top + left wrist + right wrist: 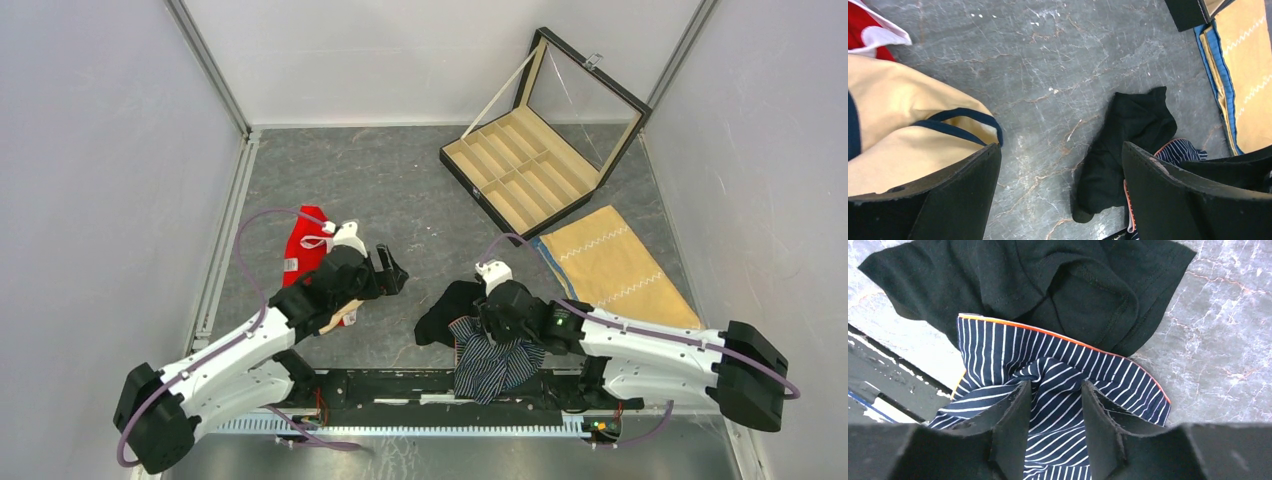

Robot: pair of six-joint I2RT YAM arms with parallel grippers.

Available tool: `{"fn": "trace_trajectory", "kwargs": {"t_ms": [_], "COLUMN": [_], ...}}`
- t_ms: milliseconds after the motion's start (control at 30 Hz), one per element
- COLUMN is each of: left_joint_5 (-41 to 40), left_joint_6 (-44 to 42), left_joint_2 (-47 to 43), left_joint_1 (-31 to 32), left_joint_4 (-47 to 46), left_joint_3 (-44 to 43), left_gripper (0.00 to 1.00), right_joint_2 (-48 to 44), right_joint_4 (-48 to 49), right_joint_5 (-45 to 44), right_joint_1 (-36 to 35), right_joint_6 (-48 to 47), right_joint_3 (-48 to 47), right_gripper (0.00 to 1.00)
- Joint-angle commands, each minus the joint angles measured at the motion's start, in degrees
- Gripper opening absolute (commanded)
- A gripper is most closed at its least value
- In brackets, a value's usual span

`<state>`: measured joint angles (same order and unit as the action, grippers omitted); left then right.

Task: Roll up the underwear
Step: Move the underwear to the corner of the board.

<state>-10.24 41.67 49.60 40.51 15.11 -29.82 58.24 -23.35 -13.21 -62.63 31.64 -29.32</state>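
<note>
Two pieces of underwear lie near the table's front edge. The plain black one (445, 310) (1133, 130) (1048, 280) is spread flat and crumpled. The navy striped one (495, 365) (1180, 150) (1058, 350) overlaps its near side and hangs over the front rail. My right gripper (478, 330) (1055, 384) is down on the striped underwear. Its jaws stand partly apart, with a raised fold of the fabric between them. My left gripper (392, 270) (1062, 147) hovers wide open over bare table, left of the black underwear, holding nothing.
A red cloth (305, 250) and a tan cloth with navy trim (903, 120) lie under my left arm. An open compartment box (525, 165) stands at the back right. In front of it lies a flat tan cloth with zigzag stitching (615, 265). A black rail (400, 385) runs along the near edge.
</note>
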Motion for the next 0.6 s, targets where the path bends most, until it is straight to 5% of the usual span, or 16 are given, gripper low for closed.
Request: {"fn": "trace_trajectory", "kwargs": {"t_ms": [0, 167, 333, 567], "left_joint_5": [-2.3, -1.6, -3.2, -6.0], "left_joint_6": [2.7, 2.4, 2.5, 1.7], "left_joint_2": [1.4, 4.7, 11.4, 21.9], "left_joint_1": [2.0, 4.3, 9.5, 16.4], "left_joint_4": [-4.5, -7.3, -10.5, -13.6], "left_joint_3": [-0.1, -0.3, -2.0, -5.4], "left_gripper": [0.95, 0.95, 0.95, 0.96], "right_joint_2": [0.5, -3.1, -8.0, -12.4], "right_joint_4": [3.6, -1.8, -10.1, -18.1], "right_joint_5": [-4.5, -14.0, -26.7, -33.8], "right_joint_1": [-0.4, -0.4, 0.2, 2.0], "right_joint_6": [2.2, 1.5, 0.9, -0.7], "right_joint_3": [-0.5, -4.8, -10.4, -17.0], "right_gripper": [0.4, 0.01, 0.0, 0.0]}}
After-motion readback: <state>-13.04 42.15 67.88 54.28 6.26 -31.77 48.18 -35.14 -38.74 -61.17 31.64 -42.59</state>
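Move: The striped underwear lies right under the right hand, its middle some 8 cm back and 2 cm to the right, about 1 cm lower; the black underwear is about 6 cm to that hand's left, level with it fore and aft, and the yellow towel 25 cm right and 9 ahead. From the left hand, the black underwear lies about 12 cm right, 9 back and 8 below, the cream cloth 11 cm left and 5 back. The striped underwear is pinched near its waistband as the half-open right fingers shut fully, then drawn about 12 cm up, 6 or 7 cm forward and some 5 cm right, towards the yellow towel, the hand tipping its fingers upward and swinging clockwise. Meanwhile the left hand, fingers wide, goes roughly 7 cm right while sinking 5 cm towards the black underwear. ##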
